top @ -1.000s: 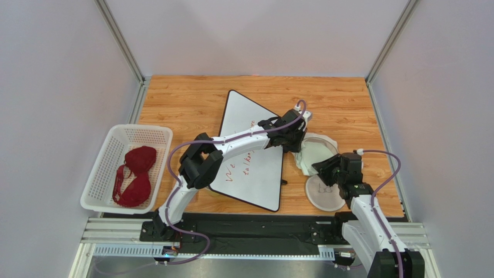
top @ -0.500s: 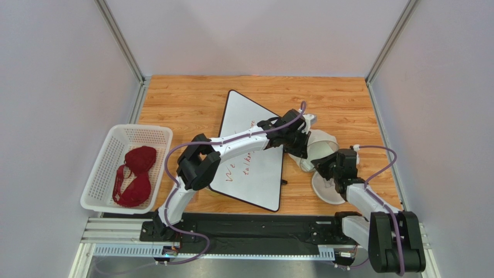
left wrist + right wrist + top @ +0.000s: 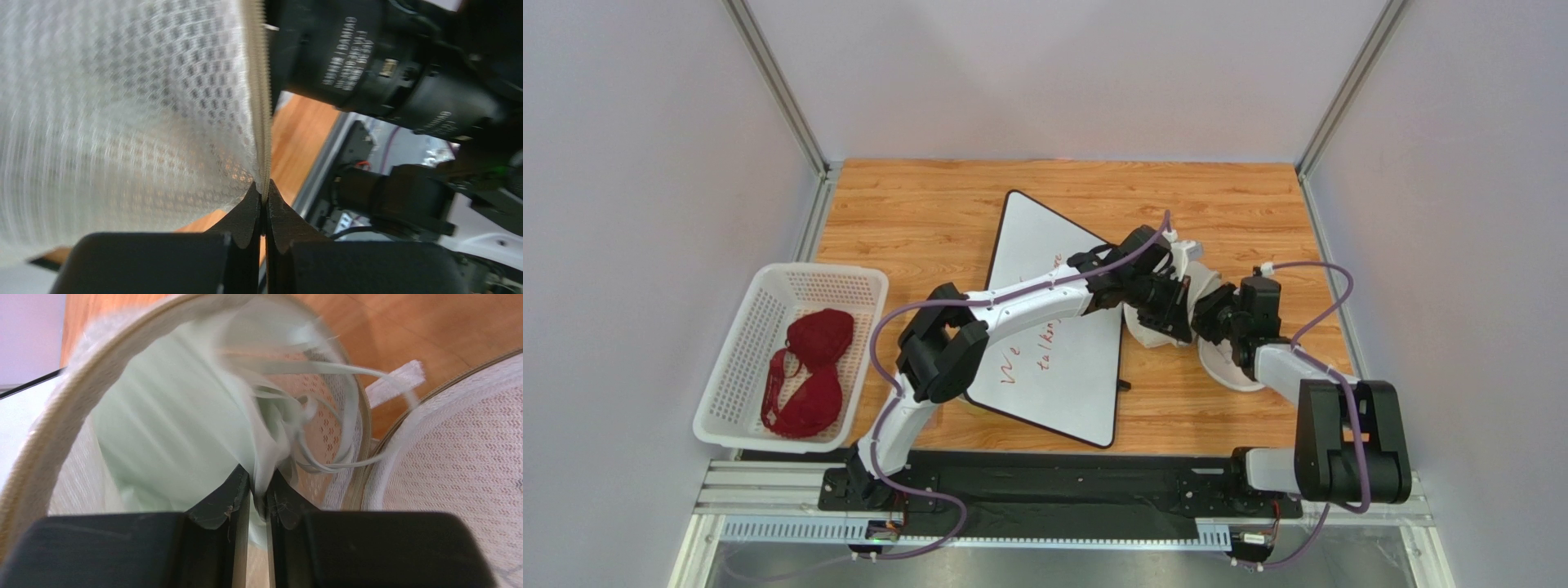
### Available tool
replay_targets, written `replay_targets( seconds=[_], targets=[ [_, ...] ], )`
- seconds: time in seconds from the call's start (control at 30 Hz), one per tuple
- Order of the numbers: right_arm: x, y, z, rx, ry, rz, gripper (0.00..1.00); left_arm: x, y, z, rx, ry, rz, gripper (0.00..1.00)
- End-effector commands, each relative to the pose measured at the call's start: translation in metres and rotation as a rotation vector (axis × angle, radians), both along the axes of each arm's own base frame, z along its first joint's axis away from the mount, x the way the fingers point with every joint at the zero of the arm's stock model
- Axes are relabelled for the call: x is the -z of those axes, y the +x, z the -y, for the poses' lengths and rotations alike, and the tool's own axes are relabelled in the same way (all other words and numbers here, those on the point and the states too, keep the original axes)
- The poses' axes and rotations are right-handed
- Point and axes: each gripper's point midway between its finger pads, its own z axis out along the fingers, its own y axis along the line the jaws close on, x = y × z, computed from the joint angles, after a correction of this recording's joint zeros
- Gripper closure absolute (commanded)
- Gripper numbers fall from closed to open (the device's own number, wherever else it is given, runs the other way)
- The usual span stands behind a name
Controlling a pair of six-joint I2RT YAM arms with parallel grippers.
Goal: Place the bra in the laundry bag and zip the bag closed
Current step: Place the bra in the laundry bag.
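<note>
The dark red bra (image 3: 808,368) lies in the white basket at the left, far from both arms. The white mesh laundry bag (image 3: 1171,321) sits right of centre with its mouth open and its round lid (image 3: 1237,365) lying beside it. My left gripper (image 3: 1169,304) is shut on the bag's zipper rim (image 3: 264,122), with mesh (image 3: 123,110) spread to its left. My right gripper (image 3: 258,491) is shut on a fold of pale green fabric (image 3: 166,429) inside the bag's rim (image 3: 37,459). Thin white cords (image 3: 319,410) loop beside it, and the lid (image 3: 466,453) is at the right.
The white perforated basket (image 3: 744,321) stands at the left edge of the wooden table. A whiteboard (image 3: 1051,368) with red writing lies under the left arm. Grey walls close in both sides, and a metal rail (image 3: 768,496) runs along the near edge.
My right arm has swung away from the lid up to the bag, and its jaws have closed on the pale fabric. The bag has shifted and its mouth has turned. The left grip has held.
</note>
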Motion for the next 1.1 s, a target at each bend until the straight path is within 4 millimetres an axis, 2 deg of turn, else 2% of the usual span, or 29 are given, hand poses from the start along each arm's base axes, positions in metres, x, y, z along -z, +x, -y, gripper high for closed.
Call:
replay_targets(
  seconds=[0.0,0.1,0.2,0.33,0.37,0.43,0.47,0.53,0.57,0.6,0.63,0.67,0.7,0.73,0.8,0.83,0.87,0.9,0.97,1.07],
  targets=[
    [-0.029,0.028,0.000,-0.057,-0.047,0.123,0.82,-0.057,-0.020,0.021,0.080,-0.182,-0.088,0.99],
    [-0.020,0.027,-0.003,-0.099,-0.061,0.080,0.79,-0.060,-0.018,0.022,0.067,-0.193,-0.092,0.99],
    [-0.014,0.019,0.000,-0.119,-0.094,0.027,0.76,-0.053,-0.012,0.021,0.052,-0.185,-0.109,0.99],
    [-0.016,0.002,0.024,-0.085,-0.168,-0.023,0.73,-0.055,-0.005,0.028,0.040,-0.217,-0.133,0.99],
    [-0.024,-0.003,0.026,-0.082,-0.175,-0.021,0.61,-0.067,-0.003,0.033,0.046,-0.243,-0.133,0.99],
    [-0.031,-0.009,0.029,-0.099,-0.208,-0.033,0.47,-0.068,-0.002,0.038,0.057,-0.248,-0.147,0.99],
    [-0.034,-0.021,0.029,-0.108,-0.216,-0.065,0.40,-0.077,-0.001,0.040,0.064,-0.264,-0.142,0.99],
    [-0.048,-0.025,0.041,-0.071,-0.276,-0.083,0.37,-0.078,0.001,0.039,0.055,-0.262,-0.137,0.99],
    [-0.044,-0.041,0.046,-0.054,-0.291,-0.162,0.32,-0.073,0.001,0.038,0.044,-0.250,-0.135,0.99],
    [-0.061,-0.041,0.051,-0.024,-0.312,-0.152,0.30,-0.070,0.002,0.036,0.037,-0.243,-0.135,0.99],
    [-0.065,-0.046,0.059,0.017,-0.336,-0.174,0.29,-0.070,0.005,0.034,0.029,-0.245,-0.131,0.99],
    [-0.064,-0.059,0.061,0.039,-0.330,-0.235,0.22,-0.063,0.006,0.032,0.019,-0.232,-0.139,0.99],
    [-0.076,-0.060,0.064,0.068,-0.332,-0.226,0.18,-0.060,0.007,0.031,0.014,-0.229,-0.143,0.99],
    [-0.074,-0.071,0.067,0.085,-0.340,-0.271,0.12,-0.061,0.010,0.029,0.007,-0.233,-0.136,0.99],
    [-0.084,-0.078,0.074,0.146,-0.349,-0.287,0.10,-0.052,0.014,0.024,-0.014,-0.212,-0.132,0.99],
    [-0.082,-0.087,0.078,0.170,-0.360,-0.320,0.09,-0.051,0.021,0.021,-0.033,-0.212,-0.127,0.99],
    [-0.082,-0.091,0.082,0.223,-0.339,-0.332,0.08,-0.043,0.021,0.018,-0.039,-0.200,-0.141,1.00],
    [-0.085,-0.095,0.082,0.244,-0.324,-0.316,0.08,-0.045,0.023,0.016,-0.043,-0.208,-0.137,1.00],
    [-0.073,-0.103,0.082,0.292,-0.262,-0.338,0.09,-0.040,0.027,0.010,-0.057,-0.195,-0.136,1.00],
    [-0.062,-0.108,0.067,0.261,-0.172,-0.327,0.09,-0.041,0.027,0.009,-0.044,-0.199,-0.142,1.00]
  ],
)
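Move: Just ahead of the right hand, about 3 cm forward, 4 cm left and 3 cm down, is the middle of the open laundry bag, into which it holds the pinched bra. The bag's lid lies roughly 7 cm back and 6 cm right of that hand, 5 cm lower; the whiteboard's middle is some 28 cm left, level with it and 6 cm down. From the left hand, which grips the rim, the bag's middle is about 4 cm ahead, 1 cm right and 8 cm below. Easing about 1.5 cm farther forward over the bag first, the right hand then opens its fingers wide, lets go of the bra and withdraws some 10 cm back, 7 cm right and 8 cm up, turning more fingers-down. The left hand keeps its pinch on the rim, tilting slightly while it rises about 5 cm and shifts a little right, then sinks nearly all the way back. ##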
